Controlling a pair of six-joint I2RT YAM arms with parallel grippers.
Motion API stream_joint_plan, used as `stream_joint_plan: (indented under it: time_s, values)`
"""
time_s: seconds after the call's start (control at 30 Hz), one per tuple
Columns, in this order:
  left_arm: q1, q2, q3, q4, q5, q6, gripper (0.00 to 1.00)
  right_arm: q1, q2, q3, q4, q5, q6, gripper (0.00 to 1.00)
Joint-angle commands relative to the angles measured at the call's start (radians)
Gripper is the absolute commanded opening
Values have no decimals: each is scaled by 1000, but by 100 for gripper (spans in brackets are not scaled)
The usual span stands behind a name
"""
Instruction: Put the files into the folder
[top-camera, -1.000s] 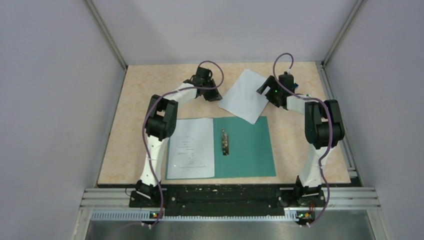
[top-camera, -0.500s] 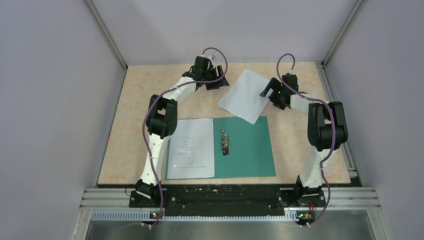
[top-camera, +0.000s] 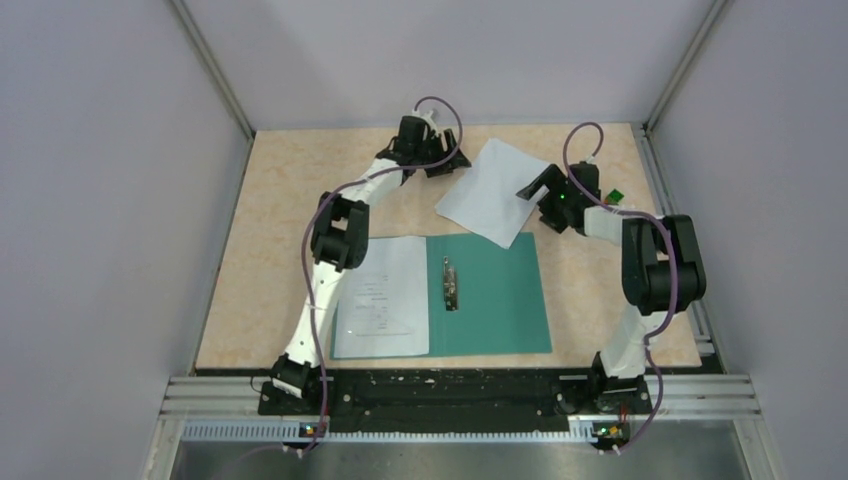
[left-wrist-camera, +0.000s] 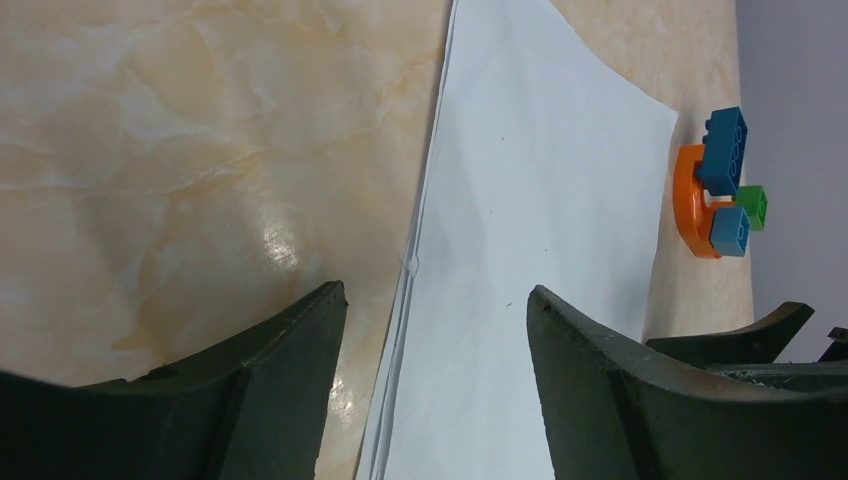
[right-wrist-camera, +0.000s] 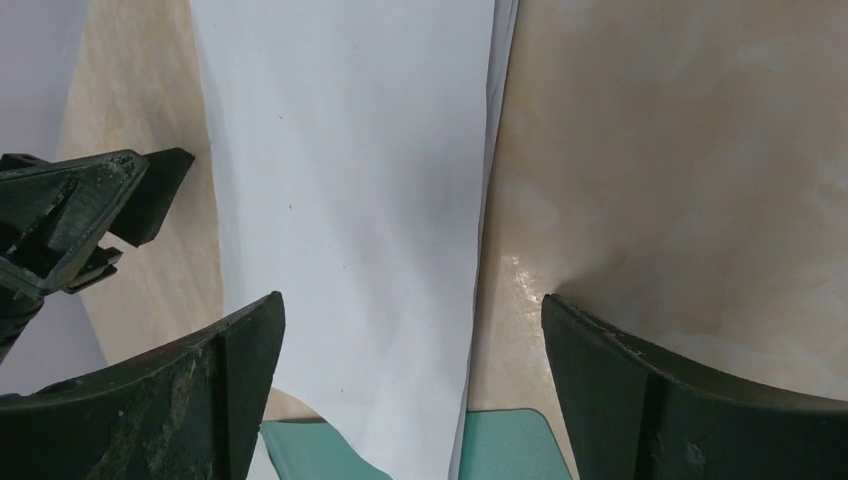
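The teal folder (top-camera: 495, 290) lies open near the table's front, metal clip (top-camera: 450, 283) at its spine. A printed white sheet (top-camera: 380, 297) rests on its left half. A nearly blank paper (top-camera: 490, 190) lies tilted behind it, its near corner over the folder's far edge (right-wrist-camera: 510, 445); its edge (left-wrist-camera: 405, 300) shows more than one layer. My left gripper (top-camera: 440, 160) is open at this paper's far left edge, which runs between its jaws (left-wrist-camera: 435, 300). My right gripper (top-camera: 535, 190) is open over the paper's right edge (right-wrist-camera: 413, 310). Neither holds anything.
A small orange, blue and green toy (left-wrist-camera: 715, 185) sits on the table just right of the blank paper, by the right arm (top-camera: 613, 195). Grey walls close in the left, right and back of the marbled tabletop (top-camera: 290, 200).
My left gripper has opened and drawn back from the blank paper's left corner toward the far side. My right gripper slid slightly nearer and opened a little wider. The paper stayed put.
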Motion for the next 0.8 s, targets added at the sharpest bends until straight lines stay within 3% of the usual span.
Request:
stream_joint_plan:
  time_s: [0.0, 0.33, 0.77]
  values:
    - [-25, 32, 24, -58, -12, -8, 72, 21, 6, -37, -13, 36, 62, 99]
    - [-92, 22, 24, -246, -45, 64, 70, 40, 127, 56, -2, 3, 63, 99]
    - [-90, -6, 22, -323, 38, 128, 75, 45, 233, 191, 5, -106, 5, 99]
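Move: The files' middle lies about 8 cm back and 8 cm right of the left hand, 3 cm lower; from the right hand it is some 5 cm ahead, 9 cm left and 2 cm lower. The open folder's middle is roughly 36 cm back and 5 cm left of the left hand, or 23 cm back and 20 cm left of the right. The toy blocks sit about 5 cm ahead and 17 cm right of the right hand. Both open grippers press the files' side edges inward, left going 6 cm back-right, right 6 cm forward-left. ##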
